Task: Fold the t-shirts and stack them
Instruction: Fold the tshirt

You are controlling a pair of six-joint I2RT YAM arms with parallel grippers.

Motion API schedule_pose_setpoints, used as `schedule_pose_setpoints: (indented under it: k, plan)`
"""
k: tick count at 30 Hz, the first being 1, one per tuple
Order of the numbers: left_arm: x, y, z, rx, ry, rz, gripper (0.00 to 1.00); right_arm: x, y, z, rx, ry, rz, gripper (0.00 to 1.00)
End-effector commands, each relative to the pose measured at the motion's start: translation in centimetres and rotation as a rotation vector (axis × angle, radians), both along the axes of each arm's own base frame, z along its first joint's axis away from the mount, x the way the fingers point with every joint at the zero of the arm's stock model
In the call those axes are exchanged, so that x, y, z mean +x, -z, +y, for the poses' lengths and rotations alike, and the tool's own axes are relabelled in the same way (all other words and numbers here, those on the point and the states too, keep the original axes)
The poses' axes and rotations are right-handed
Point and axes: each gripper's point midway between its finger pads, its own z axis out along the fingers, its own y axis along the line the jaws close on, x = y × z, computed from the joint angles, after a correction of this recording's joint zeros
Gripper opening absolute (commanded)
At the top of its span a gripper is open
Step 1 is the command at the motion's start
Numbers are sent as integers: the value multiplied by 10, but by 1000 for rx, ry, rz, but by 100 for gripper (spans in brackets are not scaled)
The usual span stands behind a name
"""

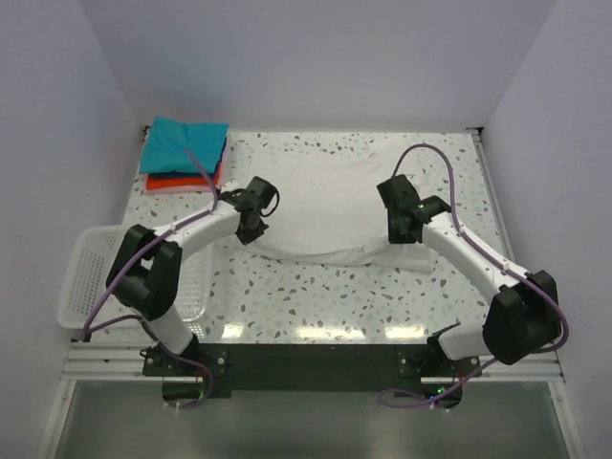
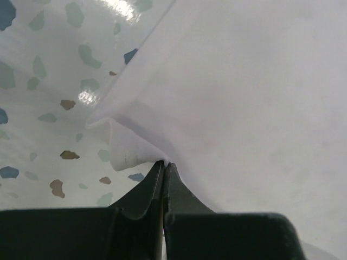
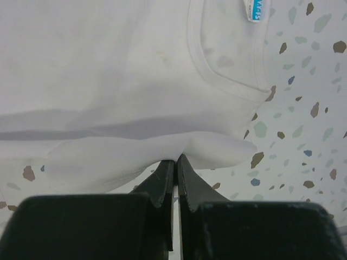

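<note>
A plain white t-shirt (image 1: 330, 206) lies spread across the middle of the speckled table, its near edge folded over. At the shirt's left edge my left gripper (image 1: 251, 229) is shut on the cloth; the left wrist view shows its black tips (image 2: 164, 163) pinching a fold of the white t-shirt (image 2: 244, 97). My right gripper (image 1: 406, 234) is shut on the shirt's right side; its tips (image 3: 176, 158) pinch a fold of white t-shirt (image 3: 108, 65) below the collar (image 3: 217, 81). A folded teal t-shirt (image 1: 184, 145) rests on a red-orange t-shirt (image 1: 182, 181) at the back left.
A white plastic mesh basket (image 1: 88, 277) stands at the left edge beside the left arm. White walls close in the table at the back and sides. A black rail (image 1: 306, 363) with both arm bases runs along the near edge.
</note>
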Motion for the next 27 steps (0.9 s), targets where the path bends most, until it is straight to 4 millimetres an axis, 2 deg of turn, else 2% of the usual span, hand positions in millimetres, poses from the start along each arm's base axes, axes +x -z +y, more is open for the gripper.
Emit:
schedule_pose_setpoints:
  k: [1,5,11,21,26,27]
  plan:
    - [22,-11,-6,-2,42,-10,0,26,-15,2,10,-26,-57,0]
    - [41,-14,-12,-2,51,-12,0,39,-18,1,16,-24,-62,0]
    - [64,-19,-9,24,32,-26,0,59,-13,-4,13,-14,-40,0]
    - [90,-6,-3,11,7,-28,0,95,8,-11,10,-2,-13,0]
    - [102,-2,5,12,-28,-33,0,118,12,-11,12,-9,-28,0]
    - [105,-2,5,12,-23,-38,0,120,18,-12,7,-9,-12,0]
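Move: Both hands already pinch the t-shirt's lifted near edge, left about 4 cm and right some 11 cm above the table. The shirt's flat far edge lies roughly 38 cm straight ahead of the left hand and 42 cm straight ahead of the right. The collar tag is about 12 cm ahead and 8 cm right of the right hand. From the left hand, the folded stack is some 34 cm ahead and 17 cm left, the basket 8 cm back and 25 cm left. Forward together over the lying shirt, towards its far edge, both hands carry the pinched near edge: the left about 8 cm, almost level before dipping a couple of centimetres late on, the right about 9 cm, sinking some 3 cm in the second half. Both grips stay shut, and the wrists hardly turn. ##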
